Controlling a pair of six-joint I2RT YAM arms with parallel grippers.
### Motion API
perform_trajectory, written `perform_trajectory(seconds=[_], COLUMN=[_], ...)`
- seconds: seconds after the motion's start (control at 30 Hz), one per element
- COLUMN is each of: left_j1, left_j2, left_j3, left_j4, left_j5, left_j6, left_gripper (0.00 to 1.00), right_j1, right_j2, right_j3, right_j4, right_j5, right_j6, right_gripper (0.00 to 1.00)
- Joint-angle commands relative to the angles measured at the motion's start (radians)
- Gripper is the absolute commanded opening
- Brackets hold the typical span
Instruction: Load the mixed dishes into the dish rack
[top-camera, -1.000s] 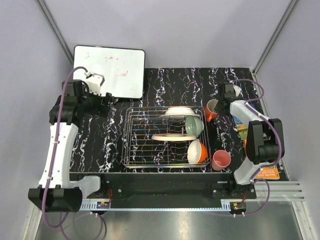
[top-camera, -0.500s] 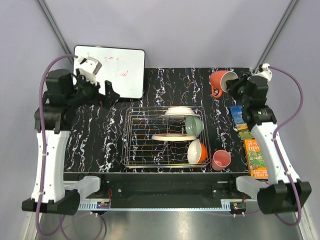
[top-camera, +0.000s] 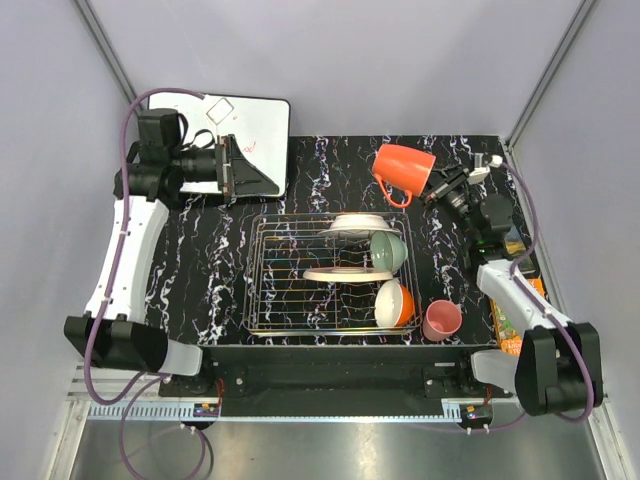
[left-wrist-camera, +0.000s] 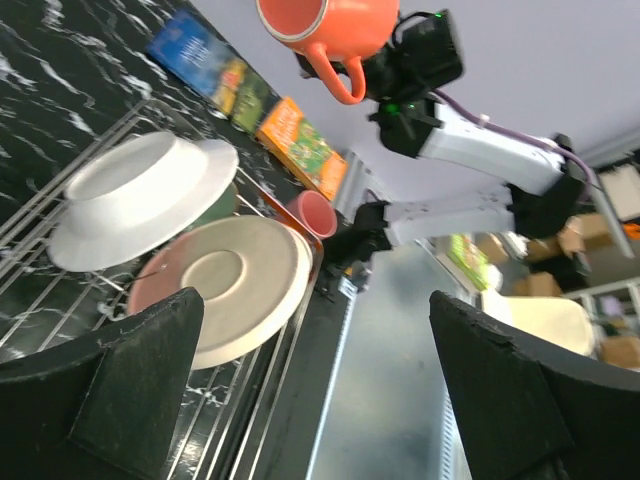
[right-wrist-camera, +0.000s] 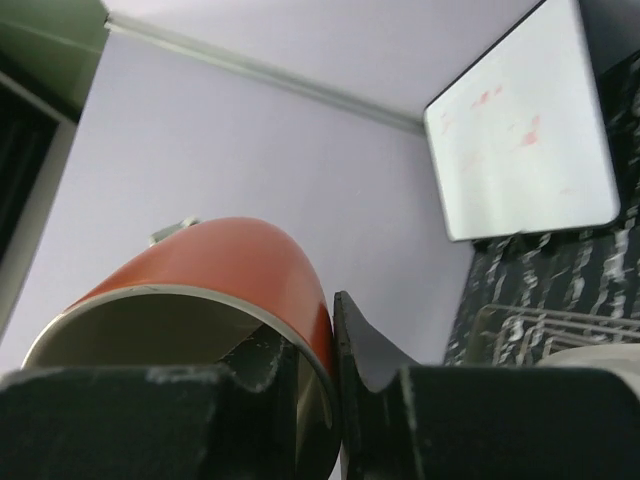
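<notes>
The silver dish rack (top-camera: 285, 290) stands mid-table. It holds a white plate (top-camera: 357, 224), a pale green bowl (top-camera: 391, 251), a pink-cream plate (top-camera: 333, 274) and an orange bowl (top-camera: 395, 303). The pink cup (top-camera: 441, 320) lies on the table right of the rack. My right gripper (top-camera: 432, 187) is shut on the rim of the orange mug (top-camera: 404, 169), held high beyond the rack's far right corner; in the right wrist view one finger is inside the mug (right-wrist-camera: 200, 265). My left gripper (top-camera: 228, 166) is open and empty, raised over the far left and facing the rack (left-wrist-camera: 60, 250).
A white whiteboard (top-camera: 258, 135) leans at the back left, behind my left gripper. Colourful books (left-wrist-camera: 300, 140) lie along the table's right edge, under my right arm. The black marbled table (top-camera: 200, 290) shows left of the rack.
My right arm has carried the orange mug up and left, towards the rack's far side. My left arm has risen and turned its gripper to face right.
</notes>
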Motion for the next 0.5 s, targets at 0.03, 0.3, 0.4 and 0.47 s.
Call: perform_trajectory(seconds=[0.03,0.3,0.4,0.47], left_j1=[-0.026,-0.054,-0.075,-0.088], left_j2=[0.060,0.059,0.056,0.050], left_j3=[0.040,0.023,0.000,-0.023], left_j4=[0.110,0.251,0.301,0.321], left_j5=[0.148,0.054,0.051,0.045], left_j6=[-0.068,-0.086,-0.126,-0.140], left_gripper=[0.99,0.99,0.99,0.99], right_j1=[0.115,0.277,0.317,0.331], right_j2=[0.059,0.170,0.208,0.234], right_j3=[0.083,0.114,0.123,0.137], right_j4=[0.374,0.410,0.413,0.410], right_j5=[-0.073,-0.011,-0.002,0.004], right_j6=[0.185,0.188,0.185,0.181], right_gripper=[0.00,0.00,0.00,0.00])
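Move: The right hand already holds the orange mug; the open left gripper it is bound for lies some 34 cm to its left, about 5 cm nearer the base and 4 cm higher. From the right hand, the dish rack is centred about 14 cm left, 8 cm back and 30 cm down, the white dish about 9 cm left and 4 cm ahead. From the left hand, the mug is about 30 cm right, 6 cm ahead and roughly level. Right hand swings the gripped mug about 11 cm left, slightly back, turning counter-clockwise towards the open left gripper. ##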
